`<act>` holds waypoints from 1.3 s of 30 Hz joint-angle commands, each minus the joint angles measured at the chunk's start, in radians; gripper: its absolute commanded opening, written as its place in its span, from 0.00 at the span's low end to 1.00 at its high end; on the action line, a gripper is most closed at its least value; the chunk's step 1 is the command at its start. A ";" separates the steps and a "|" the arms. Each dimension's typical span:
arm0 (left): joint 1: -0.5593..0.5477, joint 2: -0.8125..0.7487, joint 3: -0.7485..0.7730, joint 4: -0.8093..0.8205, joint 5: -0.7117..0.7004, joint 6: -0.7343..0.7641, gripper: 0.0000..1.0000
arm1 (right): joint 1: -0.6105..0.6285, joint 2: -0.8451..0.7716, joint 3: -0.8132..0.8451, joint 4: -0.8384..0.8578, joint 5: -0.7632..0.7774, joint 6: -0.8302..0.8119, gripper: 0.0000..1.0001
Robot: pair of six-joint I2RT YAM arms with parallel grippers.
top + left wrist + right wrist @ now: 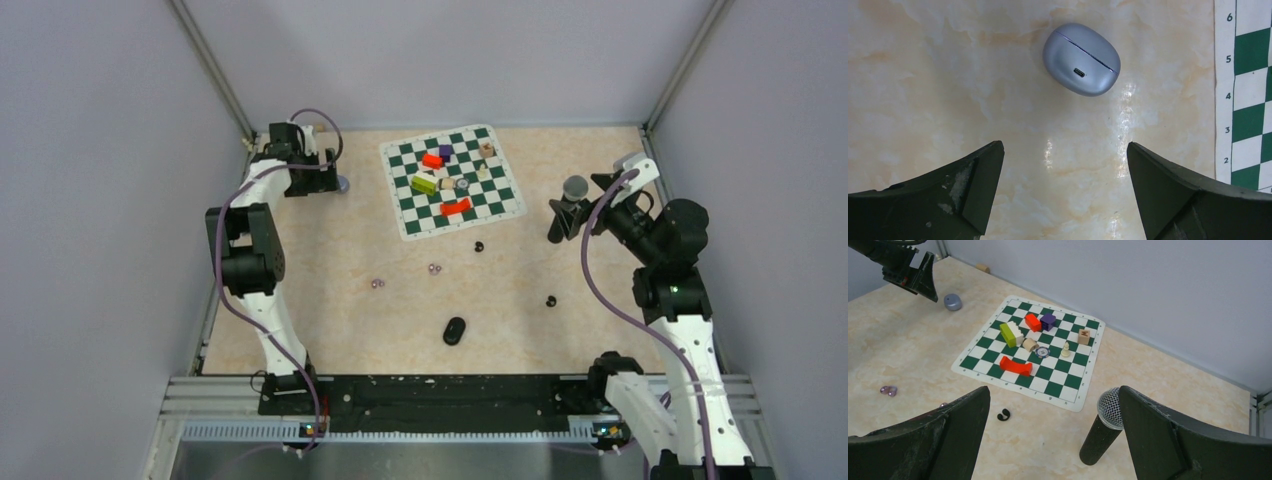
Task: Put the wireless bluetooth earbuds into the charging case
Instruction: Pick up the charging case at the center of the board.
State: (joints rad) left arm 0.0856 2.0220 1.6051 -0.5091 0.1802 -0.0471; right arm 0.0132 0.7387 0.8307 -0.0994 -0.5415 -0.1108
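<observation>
A closed pale blue-grey charging case [1081, 59] lies on the marbled table just ahead of my open left gripper [1065, 150], with nothing between the fingers. From above, this case [343, 184] sits beside the left gripper [318, 168] at the far left. A black oval charging case [455, 330] lies near the front middle. Two pale purple earbuds [378, 284] [434, 268] and two black earbuds [479, 246] [551, 300] lie scattered on the table. My right gripper [1054, 392] is open and empty at the far right, above one black earbud [1003, 414].
A green-and-white chessboard mat [404, 216] at the back carries coloured blocks [432, 160] and small pieces. A black microphone [1103, 427] stands close to my right gripper's right finger. Grey walls enclose the table on three sides.
</observation>
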 commanded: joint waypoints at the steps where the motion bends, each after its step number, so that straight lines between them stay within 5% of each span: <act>1: -0.045 0.030 0.074 0.008 -0.080 -0.075 0.99 | 0.013 0.010 0.005 0.014 0.029 -0.034 0.98; 39: -0.118 0.312 0.401 -0.060 -0.215 -0.102 0.99 | 0.021 0.055 0.006 0.007 0.086 -0.078 0.96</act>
State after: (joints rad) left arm -0.0116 2.3230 1.9457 -0.5625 -0.0170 -0.1585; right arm 0.0181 0.7933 0.8307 -0.1196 -0.4644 -0.1757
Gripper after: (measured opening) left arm 0.986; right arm 0.963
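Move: The grey charging case lies about 8 cm ahead of my open left hand, 2 cm to its right and some 6 cm below. The middle of the chessboard is about 26 cm to the right of the case and level with it, with the lime block on it roughly 20 cm right of the case. A wooden block lies some 16 cm beyond the case and 5 cm to its left. From my right hand the case is about 29 cm ahead, 46 cm left and 31 cm below. I ease my left hand forward about 6.5 cm while sinking some 4 cm, with an early 2 cm shift to the right, to bring the wide-open fingers around the grey charging case. The wrist turns only slightly counter-clockwise. My empty right hand drifts a couple of centimetres down and forward, and a little right. ##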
